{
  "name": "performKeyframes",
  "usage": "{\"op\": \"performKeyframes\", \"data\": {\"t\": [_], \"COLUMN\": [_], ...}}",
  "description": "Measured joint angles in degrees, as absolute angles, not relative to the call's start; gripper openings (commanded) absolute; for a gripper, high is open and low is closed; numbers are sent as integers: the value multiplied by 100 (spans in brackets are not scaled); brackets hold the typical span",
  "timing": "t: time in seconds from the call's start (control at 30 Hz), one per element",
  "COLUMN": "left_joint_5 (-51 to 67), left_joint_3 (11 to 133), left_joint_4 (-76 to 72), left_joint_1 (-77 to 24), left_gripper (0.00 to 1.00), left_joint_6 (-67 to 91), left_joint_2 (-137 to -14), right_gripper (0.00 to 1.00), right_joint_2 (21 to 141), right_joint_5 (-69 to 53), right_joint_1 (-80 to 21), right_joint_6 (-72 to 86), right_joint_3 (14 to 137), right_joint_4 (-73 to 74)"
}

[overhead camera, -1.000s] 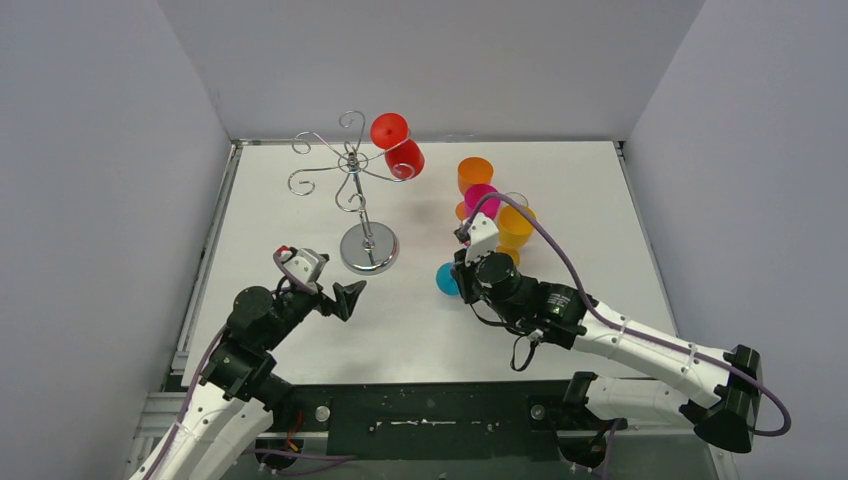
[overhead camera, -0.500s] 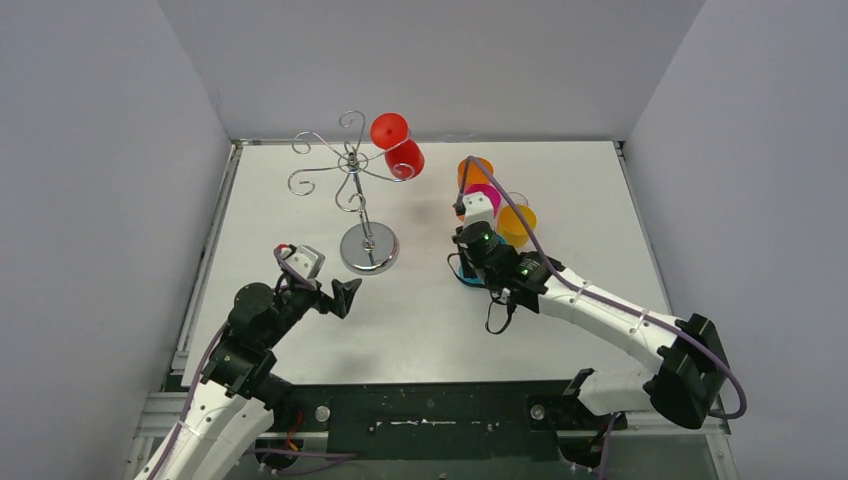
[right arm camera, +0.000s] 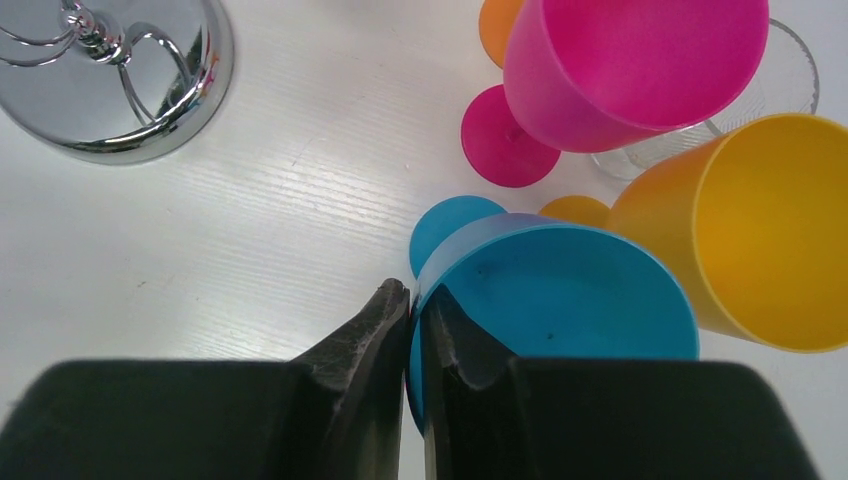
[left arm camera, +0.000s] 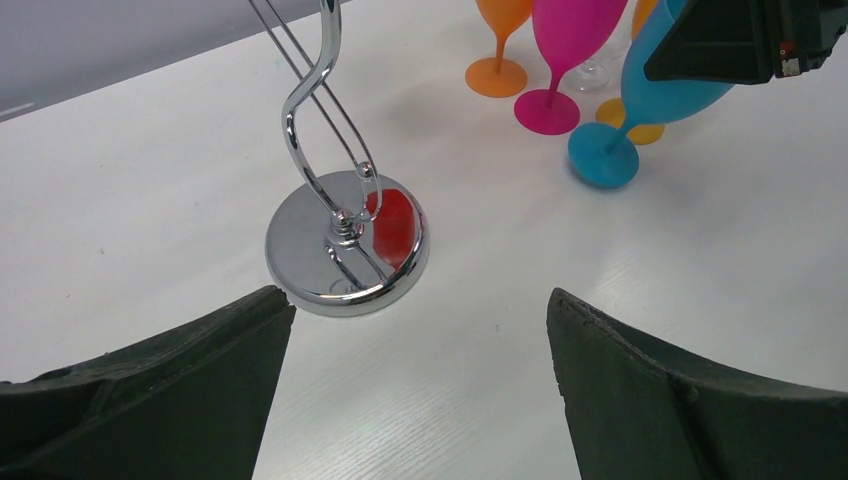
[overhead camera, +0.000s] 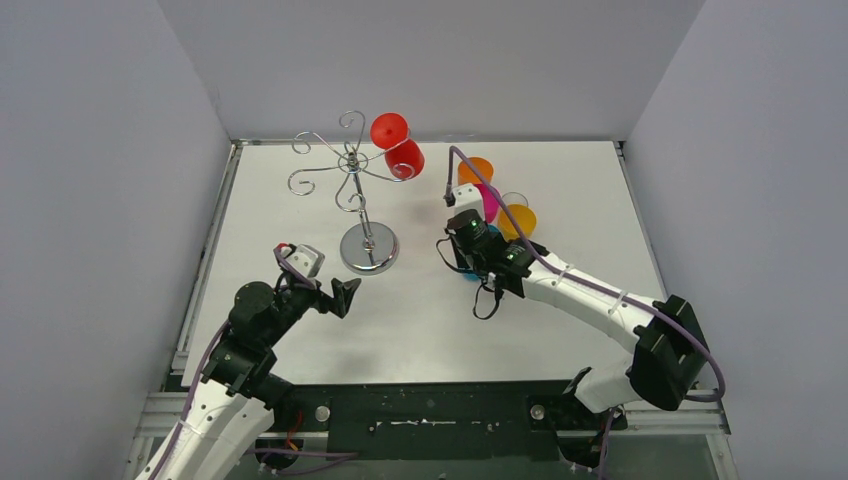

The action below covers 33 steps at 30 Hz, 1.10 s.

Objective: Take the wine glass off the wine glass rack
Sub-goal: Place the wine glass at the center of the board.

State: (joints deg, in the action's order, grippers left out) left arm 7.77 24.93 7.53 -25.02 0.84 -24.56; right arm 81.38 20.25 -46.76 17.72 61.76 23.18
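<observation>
The wine glass rack (overhead camera: 357, 190), silver wire on a round shiny base (left arm camera: 345, 245), stands at the back left of the table. A red wine glass (overhead camera: 398, 146) hangs upside down from one of its right-hand arms. My left gripper (left arm camera: 420, 300) is open and empty, well above the table just in front of the base. My right gripper (right arm camera: 412, 295) is shut on the rim of a blue wine glass (right arm camera: 570, 300), one finger inside the bowl and one outside. That glass (left arm camera: 655, 90) leans over, its foot down by the table next to the other glasses.
Orange (left arm camera: 500, 40), pink (right arm camera: 620, 70), yellow (right arm camera: 760, 230) and clear (right arm camera: 790, 70) glasses stand upright in a cluster right of the rack, close around the blue one. Grey walls enclose the table on three sides.
My right arm has stretched away from me, carrying the blue glass into the cluster of standing glasses. The left arm has hardly moved.
</observation>
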Motion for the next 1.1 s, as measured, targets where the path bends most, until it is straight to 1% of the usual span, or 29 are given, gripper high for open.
{"op": "performKeyframes", "data": {"t": [0.47,0.67,0.77,0.93,1.03,1.1], "left_joint_5": [862,928,947,969,972,972], "left_joint_3": [2493,2493,2493,2493,2493,2493], "left_joint_4": [751,751,749,749,751,746], "left_joint_1": [-2449,-2421,-2416,-2388,-2381,-2377], "left_gripper": [97,97,98,98,97,98], "left_joint_6": [84,86,86,86,89,106], "left_joint_2": [-2547,-2600,-2611,-2617,-2622,-2622], "right_gripper": [15,27,30,54,68,74], "right_joint_2": [8508,8578,8711,8737,8547,8291], "right_joint_5": [1911,1900,1892,1673,1496,1450], "right_joint_1": [-4466,-4464,-4466,-4464,-4464,-4464], "right_joint_6": [1531,1398,1341,1219,1140,1107], "right_joint_3": [6471,6674,6882,7085,7107,7107], "right_joint_4": [2434,2554,2668,2753,2650,2530]}}
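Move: The blue wine glass, pinched by the left side of its rim in my right hand, leans with its middle about 3 cm right, 1 cm ahead and 7 cm below my fingertips. The magenta glass is some 9 cm ahead and 3 cm right, the yellow one 4 cm ahead and 9 cm right; the rack's base is around 19 cm left and 6 cm ahead, 14 cm down. From my left hand the blue glass is roughly 8 cm ahead, 22 cm right and 13 cm below. With my right hand I first ease forward about 2 cm, dipping slightly and barely loosening my pinch on the blue glass's rim, so the glass can stand up on the board. Then I open the fingers to roughly two-thirds and let go of the rim, lifting some 5 cm and drifting about 2 cm left, away from the glasses. ##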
